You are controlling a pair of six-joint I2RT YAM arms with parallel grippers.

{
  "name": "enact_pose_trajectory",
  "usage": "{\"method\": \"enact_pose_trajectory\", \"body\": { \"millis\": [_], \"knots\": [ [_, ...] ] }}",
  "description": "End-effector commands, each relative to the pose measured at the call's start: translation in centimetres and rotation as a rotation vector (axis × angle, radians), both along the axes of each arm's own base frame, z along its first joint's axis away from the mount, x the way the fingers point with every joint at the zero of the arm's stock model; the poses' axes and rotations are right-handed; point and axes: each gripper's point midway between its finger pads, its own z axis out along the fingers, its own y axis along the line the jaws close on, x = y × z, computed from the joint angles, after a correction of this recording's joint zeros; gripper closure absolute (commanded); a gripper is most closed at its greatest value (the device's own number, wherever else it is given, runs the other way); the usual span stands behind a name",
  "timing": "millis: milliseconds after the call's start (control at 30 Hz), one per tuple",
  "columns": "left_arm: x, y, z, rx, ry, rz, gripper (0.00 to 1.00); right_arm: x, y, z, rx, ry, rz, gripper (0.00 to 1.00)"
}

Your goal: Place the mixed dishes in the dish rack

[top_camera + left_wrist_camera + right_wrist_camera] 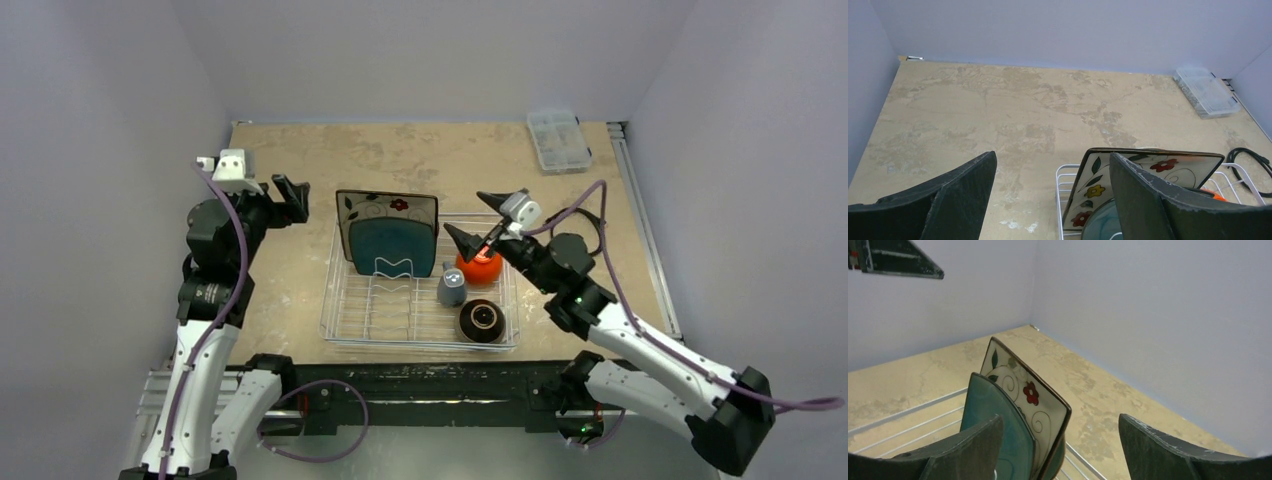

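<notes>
The dish rack [345, 318] sits mid-table. A square flower-patterned plate [395, 205] stands upright at its back, with the pale-teal plate [392, 243] leaning in front of it. On the rack's right side are the grey cup [451, 288], orange bowl [482, 269] and dark brown bowl [481, 321]. My right gripper [468, 215] is open high above the rack, holding nothing; its view shows the teal plate [990, 407] and flower plate [1035, 390] edge-on. My left gripper [291, 198] is open and empty, left of the rack, looking past the flower plate [1095, 182].
A clear plastic compartment box [558, 139] lies at the table's back right corner. A black cable [1250, 161] curls on the table right of the rack. Walls close in on three sides. Bare table lies behind and to the left of the rack [1066, 186].
</notes>
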Motion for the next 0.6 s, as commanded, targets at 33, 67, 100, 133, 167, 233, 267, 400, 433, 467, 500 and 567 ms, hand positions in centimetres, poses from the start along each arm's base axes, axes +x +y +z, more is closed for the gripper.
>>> {"method": "enact_pose_trajectory", "body": {
  "millis": [33,67,100,133,167,233,267,400,433,467,500,567],
  "knots": [
    [-0.1,-0.5,2.0,-0.015,-0.052,-0.023,0.18,-0.8,-6.6,0.7,0.107,0.132,-0.258,0.03],
    [-0.1,-0.6,2.0,-0.017,-0.049,-0.03,0.18,-1.0,-8.2,1.3,0.166,0.168,-0.322,0.01],
    [-0.1,-0.7,1.9,-0.021,-0.049,-0.033,0.18,-1.1,-9.7,1.8,0.211,0.197,-0.386,0.01],
    [0.0,-0.8,1.8,-0.025,-0.047,-0.037,0.18,-1.0,-11.7,2.1,0.258,0.23,-0.485,0.01],
    [0.0,-0.8,1.7,-0.027,-0.047,-0.039,0.18,-1.3,-13.4,2.6,0.304,0.258,-0.555,0.01],
    [0.0,-1.0,1.8,-0.026,-0.048,-0.048,0.18,-2.4,-15.9,3.9,0.365,0.295,-0.637,0.01],
    [0.0,-1.1,1.7,-0.023,-0.047,-0.055,0.18,-3.0,-16.7,4.3,0.365,0.301,-0.649,0.01],
    [-0.3,-1.1,1.5,-0.005,-0.052,-0.058,0.18,-5.0,-19.5,5.7,0.398,0.328,-0.702,0.01],
    [-0.4,-0.9,1.5,0.003,-0.059,-0.053,0.18,-5.4,-20.1,5.8,0.423,0.342,-0.721,0.01],
    [-0.6,-0.7,1.6,0.012,-0.067,-0.045,0.18,-5.9,-20.6,6.1,0.442,0.349,-0.726,0.01],
    [-0.8,-0.6,1.9,0.025,-0.075,-0.04,0.18,-6.2,-21.0,6.3,0.452,0.35,-0.728,0.01],
    [-1.4,0.0,2.5,0.044,-0.08,-0.015,0.17,-6.8,-21.8,6.7,0.462,0.338,-0.736,0.01]
  ]
}}
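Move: The loaded flower plate's middle stands about 17 cm left of the empty right hand, 6 cm ahead and 17 below, with the teal plate just in front of it, 17 cm left and 4 ahead of the hand. The orange bowl is some 5 cm right, 3 ahead and 27 below; the grey mug is 1 cm left, 3 back and 27 below. From the left hand, the flower plate is roughly 19 cm right, 4 ahead and 18 below. Draw the empty right gripper away from the plates, sweeping about 19 cm to the right over the rack's right side and out past its rim, while rising some 8 cm and easing back a little. Open the fingers the rest of the way, swing the wrist clockwise by about 35 degrees until they point mostly forward, and let the hand roll left side up. Touch nothing on the way. ##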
